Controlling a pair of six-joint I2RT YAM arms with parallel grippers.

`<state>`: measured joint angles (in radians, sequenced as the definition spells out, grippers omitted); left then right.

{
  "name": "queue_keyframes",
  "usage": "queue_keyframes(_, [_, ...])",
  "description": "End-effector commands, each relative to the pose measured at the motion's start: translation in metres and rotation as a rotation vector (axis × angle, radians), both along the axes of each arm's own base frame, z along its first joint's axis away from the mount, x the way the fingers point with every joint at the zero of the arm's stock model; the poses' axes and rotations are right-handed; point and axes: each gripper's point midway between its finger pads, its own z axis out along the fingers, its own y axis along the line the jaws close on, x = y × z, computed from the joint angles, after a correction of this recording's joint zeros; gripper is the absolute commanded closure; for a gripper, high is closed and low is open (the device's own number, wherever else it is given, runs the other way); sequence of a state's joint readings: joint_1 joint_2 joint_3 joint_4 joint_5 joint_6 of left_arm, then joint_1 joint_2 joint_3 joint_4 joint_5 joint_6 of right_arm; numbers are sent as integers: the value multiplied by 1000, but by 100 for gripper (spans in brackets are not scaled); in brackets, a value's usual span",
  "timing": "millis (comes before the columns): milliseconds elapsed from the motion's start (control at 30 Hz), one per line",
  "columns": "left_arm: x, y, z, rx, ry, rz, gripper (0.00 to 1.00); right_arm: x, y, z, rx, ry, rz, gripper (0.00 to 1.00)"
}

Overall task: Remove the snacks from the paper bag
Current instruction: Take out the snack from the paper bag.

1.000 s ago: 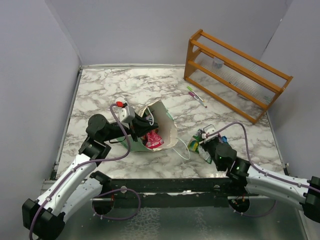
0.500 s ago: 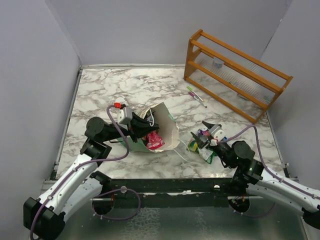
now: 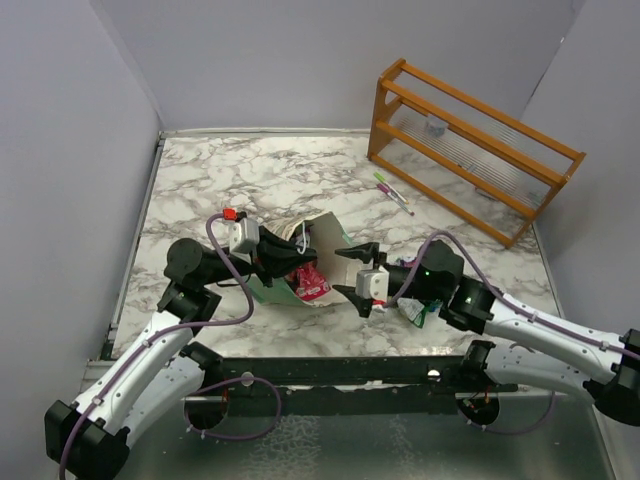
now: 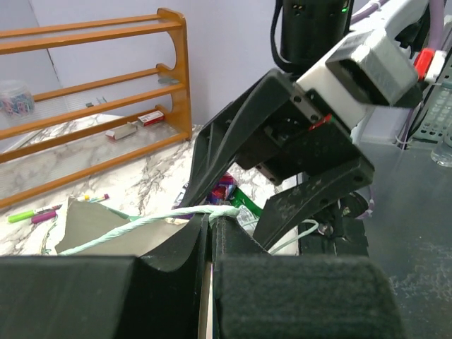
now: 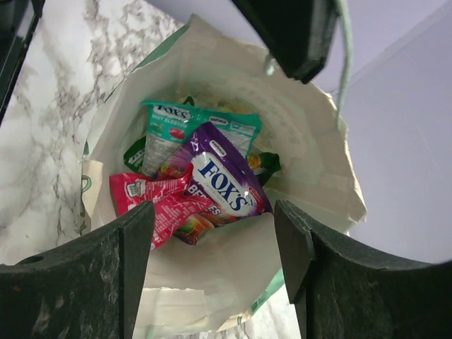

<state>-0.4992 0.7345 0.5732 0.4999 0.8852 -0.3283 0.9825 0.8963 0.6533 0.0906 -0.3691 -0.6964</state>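
The paper bag point(image 3: 336, 256) lies tipped on the marble, its mouth toward the right arm. My left gripper point(image 3: 283, 262) is shut on the bag's pale cord handle point(image 4: 141, 222), pinched at the fingertips point(image 4: 210, 220). My right gripper point(image 3: 357, 272) stands open just at the bag's mouth, empty. Past its jaws point(image 5: 214, 220), the wrist view shows snacks in the bag point(image 5: 212, 282): a purple packet point(image 5: 226, 180), a teal one point(image 5: 176, 123), a red one point(image 5: 152, 201) and a green one point(image 5: 265, 162). More snacks point(image 3: 413, 308) lie on the table under the right arm.
A wooden rack point(image 3: 470, 150) stands at the back right, with two pens point(image 3: 392, 192) on the marble in front of it. Grey walls close the table on three sides. The right arm stretches across the table's near middle.
My right gripper has swung left from the pile of snacks to the bag's mouth, and its jaws have opened. The left gripper kept its grip on the handle, shifting slightly left.
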Motion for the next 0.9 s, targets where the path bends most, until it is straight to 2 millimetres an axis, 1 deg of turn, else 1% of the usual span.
queue_keyframes(0, [-6, 2, 2, -6, -32, -17, 100, 3, 15, 3, -61, -117, 68, 31])
queue_keyframes(100, [-7, 2, 4, -10, -36, -21, 100, 17, 21, -6, -101, -158, 38, 31])
queue_keyframes(267, [-8, 3, 7, -14, -44, -14, 100, 36, 35, -16, -152, -227, 21, 33])
queue_keyframes(367, [-8, 4, 9, -19, -57, -3, 100, 50, 43, -28, -197, -263, -4, 35])
queue_keyframes(433, [-9, 6, 12, -22, -68, 4, 100, 59, 47, -30, -214, -285, -26, 36])
queue_keyframes(600, [-8, 10, 17, -26, -99, 36, 100, 74, 58, -35, -263, -334, -37, 36])
queue_keyframes(733, [-9, 13, 22, -37, -117, 51, 100, 90, 64, -51, -329, -366, -66, 34])
queue_keyframes(867, [-9, 14, 22, -39, -120, 59, 100, 99, 74, -57, -358, -380, -64, 34])
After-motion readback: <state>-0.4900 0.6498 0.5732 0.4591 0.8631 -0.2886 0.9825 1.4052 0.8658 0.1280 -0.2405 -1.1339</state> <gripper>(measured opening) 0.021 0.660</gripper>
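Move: The purple Fox's pack lies inside the bag, roughly 6 cm ahead of the right hand, 10 cm to its left and 10 cm below. The red pack is nearer the mouth, about 4 cm ahead, 7 left and 12 below; the teal pack is behind the purple one, some 7 ahead, 13 left and 9 below. From the left hand, which already holds the bag's handle, the purple pack is about 3 cm ahead, 4 left and 18 below. Send the open right gripper through the bag's mouth towards the purple pack, some 8 cm forward while sinking about 7 cm and reaching 6 cm left. Tip its fingers down by some 15 degrees on the way and roll the forward finger upward; don't close. Keep the left fingers shut on the handle, easing that hand slightly up and left. ##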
